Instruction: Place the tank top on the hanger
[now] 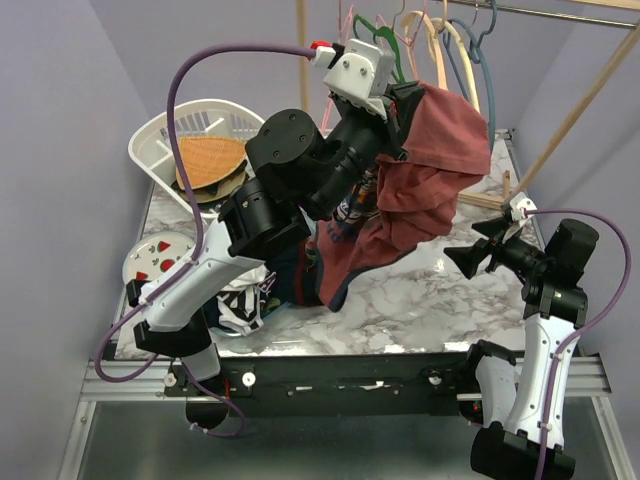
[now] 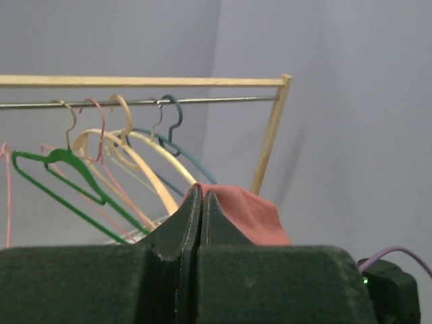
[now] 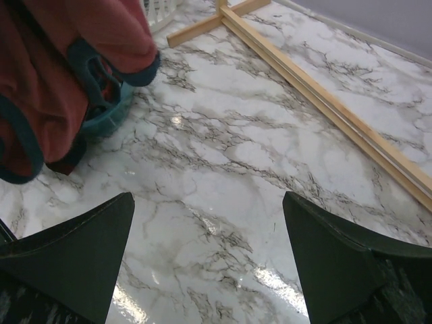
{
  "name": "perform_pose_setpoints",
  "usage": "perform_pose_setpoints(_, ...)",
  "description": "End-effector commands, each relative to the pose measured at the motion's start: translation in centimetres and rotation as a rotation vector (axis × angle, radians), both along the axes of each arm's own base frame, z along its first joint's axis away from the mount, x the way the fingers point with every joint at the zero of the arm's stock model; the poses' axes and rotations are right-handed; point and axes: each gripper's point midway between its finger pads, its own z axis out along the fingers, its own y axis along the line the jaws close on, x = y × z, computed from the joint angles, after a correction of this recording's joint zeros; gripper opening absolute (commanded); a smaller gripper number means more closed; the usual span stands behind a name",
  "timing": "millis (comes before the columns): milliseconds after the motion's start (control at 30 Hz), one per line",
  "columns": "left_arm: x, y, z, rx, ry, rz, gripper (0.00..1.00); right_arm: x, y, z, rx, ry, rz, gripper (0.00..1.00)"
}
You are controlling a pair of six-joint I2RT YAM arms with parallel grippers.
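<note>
My left gripper (image 1: 406,97) is raised high at the back of the table and is shut on the top edge of the maroon tank top (image 1: 415,190), which hangs down in folds to the marble. In the left wrist view the fingertips of the left gripper (image 2: 201,194) pinch the tank top (image 2: 251,213) just below the rail. The slate-blue hanger (image 2: 182,145) hangs on that rail right behind them, and it shows at the rail's right end (image 1: 483,62) from above. My right gripper (image 1: 470,252) stands open low on the right with nothing between its fingers. The right gripper (image 3: 208,199) faces bare marble, with the tank top (image 3: 61,67) at upper left.
A green hanger (image 2: 64,165), cream hangers (image 2: 145,169) and a thin pink one share the metal rail (image 2: 223,100) of a wooden rack (image 1: 580,100). Its base bars (image 3: 324,101) lie on the marble. A white basket (image 1: 165,140) holds a straw hat. A striped garment (image 1: 240,300) lies front left.
</note>
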Motion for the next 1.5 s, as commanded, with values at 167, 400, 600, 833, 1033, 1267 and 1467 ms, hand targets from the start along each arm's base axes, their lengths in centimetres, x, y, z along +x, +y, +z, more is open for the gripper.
perform_pose_setpoints(167,-2.7,-1.9,6.2,-0.212,-0.168,-0.091,0.00,-0.1,-0.1,0.7,-0.013,-0.006,-0.015,1.00)
perform_pose_setpoints(400,-0.5,-4.5,-0.3,-0.071,-0.072,-0.029,0.00,0.5,-1.2,0.5,-0.035,0.004,-0.085,1.00)
perform_pose_setpoints(600,0.9,-5.5,-11.8,0.072,0.081,-0.007,0.00,1.0,-2.3,-0.2,-0.078,0.028,-0.140,1.00)
perform_pose_setpoints(833,-0.4,-5.8,-26.4,0.243,0.304,-0.115,0.21,0.6,-3.8,-2.6,-0.185,0.082,-0.178,1.00)
perform_pose_setpoints(1033,-0.8,-5.1,-35.4,0.428,0.393,-0.225,0.85,-1.0,-4.8,-4.6,-0.338,0.135,-0.139,1.00)
perform_pose_setpoints(1267,0.0,-0.7,-37.0,0.579,0.356,-0.127,0.99,-3.3,-1.9,-5.5,-0.318,0.170,0.095,1.00)
perform_pose_setpoints(1467,-0.9,4.8,-40.3,0.590,0.408,-0.029,0.99,-4.3,3.6,-8.5,-0.282,0.242,0.361,1.00)
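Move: The left hand, still gripping the tank top, is high over the table. The bare patch for it lies some 60 cm below that hand, about 4 cm ahead and 9 cm to its right. The clothes pile sits about 23 cm left of the hand and 4 cm ahead, and the rack's base bar crosses about 22 cm beyond the patch. From the right hand the patch is roughly 7 cm left, level fore and aft, 24 cm down. Up some 4 cm first, then fast down over 40 cm, the left hand flings the tank top towards the bare table, swaying right and back; its wrist tips down and rolls left side up, and the fingers open late in the drop, letting go. It ends rising slightly, moving left. The open right hand sinks 6 cm, shifting right, then back left towards the cloth, left side rolling down. ##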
